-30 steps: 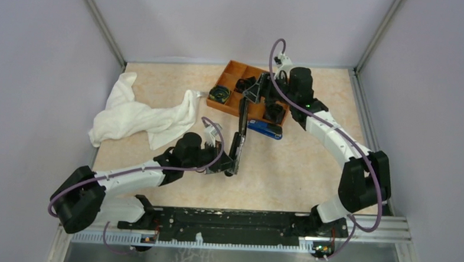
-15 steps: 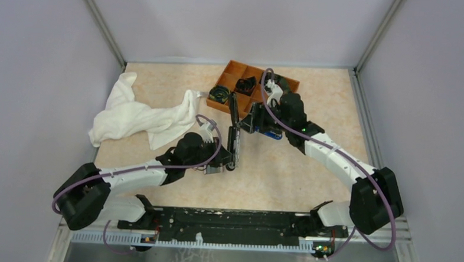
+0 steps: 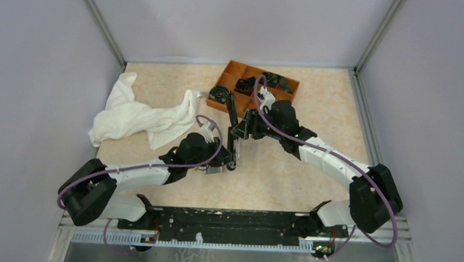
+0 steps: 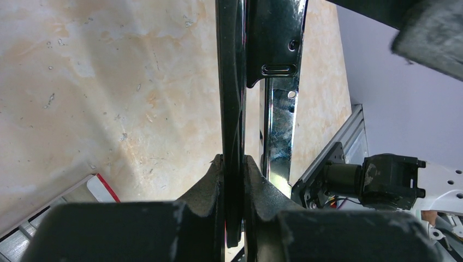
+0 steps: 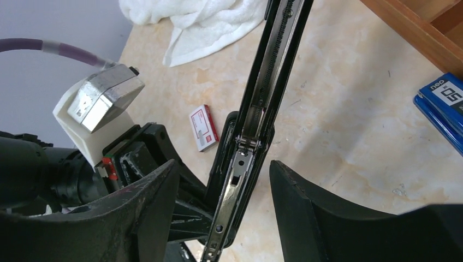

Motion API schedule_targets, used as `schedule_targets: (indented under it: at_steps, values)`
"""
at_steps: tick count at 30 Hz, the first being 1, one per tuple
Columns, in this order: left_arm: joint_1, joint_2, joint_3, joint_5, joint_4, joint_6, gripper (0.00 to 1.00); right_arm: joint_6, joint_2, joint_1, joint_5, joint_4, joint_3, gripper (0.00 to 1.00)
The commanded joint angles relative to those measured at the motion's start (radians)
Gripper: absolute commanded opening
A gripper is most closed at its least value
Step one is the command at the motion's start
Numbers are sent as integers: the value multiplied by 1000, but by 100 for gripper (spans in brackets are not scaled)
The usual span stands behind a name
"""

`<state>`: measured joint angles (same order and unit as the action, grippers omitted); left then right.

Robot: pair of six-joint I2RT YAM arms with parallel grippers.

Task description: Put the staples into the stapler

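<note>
The black stapler (image 3: pixel 234 134) is held swung open above the table, its arm reaching toward the tray. My left gripper (image 3: pixel 227 160) is shut on the stapler's thin black base (image 4: pixel 233 136), pads pressed on both sides; the chrome magazine (image 4: pixel 278 125) runs alongside. My right gripper (image 5: pixel 223 166) hangs open over the stapler's hinge end (image 5: pixel 240 174), with one finger (image 5: pixel 155 202) on each side and a gap to each. The white staples carton (image 5: pixel 203 127) with its red label lies on the table beside the stapler, next to the left gripper.
An orange compartment tray (image 3: pixel 228 70) with black parts sits at the back. The blue-and-black stapler (image 5: pixel 443 103) lies in front of it, to the right of my right gripper. A crumpled white towel (image 3: pixel 136 116) covers the back left.
My right arm has swung from the tray down and left to the black stapler, and its open jaws now straddle the stapler. The left gripper has kept its hold and barely moved.
</note>
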<state>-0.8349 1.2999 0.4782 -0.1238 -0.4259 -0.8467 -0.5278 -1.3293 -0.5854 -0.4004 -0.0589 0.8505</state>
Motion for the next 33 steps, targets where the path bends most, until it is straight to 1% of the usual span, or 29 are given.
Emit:
schedule_targets:
  at_steps: [1,12,19,23,25,26,29,33]
  values:
    - [5,-2,36,-15,-119,-5,0,-7,-29,-16,51,-54,14,60]
    - [5,13,39,-28,-144,-15,0,-2,-80,-45,70,-52,30,50]
    - [5,14,36,-29,-145,-14,0,-3,-103,-60,86,-57,37,38]
    - [6,25,40,-37,-139,1,1,9,-113,-65,95,-40,55,24]
    - [6,27,40,-36,-126,8,8,22,-113,-65,107,-24,67,16]
    - [5,26,37,-31,-119,10,13,33,-112,-65,112,-12,77,13]
    - [6,13,22,-10,-97,13,31,76,-111,-65,142,37,106,0]
    - [5,-20,1,23,-59,14,46,146,-136,-65,188,119,155,0]
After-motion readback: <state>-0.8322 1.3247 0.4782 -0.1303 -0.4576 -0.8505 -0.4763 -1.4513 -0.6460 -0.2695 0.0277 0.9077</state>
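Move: The opened black stapler's middle, near the hinge, is almost under the right hand: about 4 cm down, 1 cm left, level in reach. From the right hand, the blue stapler sits some 11 cm right and 1 cm ahead, and the compartment tray about 13 cm ahead and 5 cm right, both on the table. The left hand already pinches the black stapler's near end, its middle about 9 cm ahead and 3 cm up; the staples lie 6 cm left and 4 cm back of that hand, below. Lower the right gripper about 4 cm, drifting a centimetre left, onto the black stapler while closing the half-open fingers until they pinch its body by the hinge. Hold the left gripper in place with its pinch on the near end meanwhile; once the right has its grip, open the left fingers and release that end, while the right hand rolls its left side down some 10 degrees. ##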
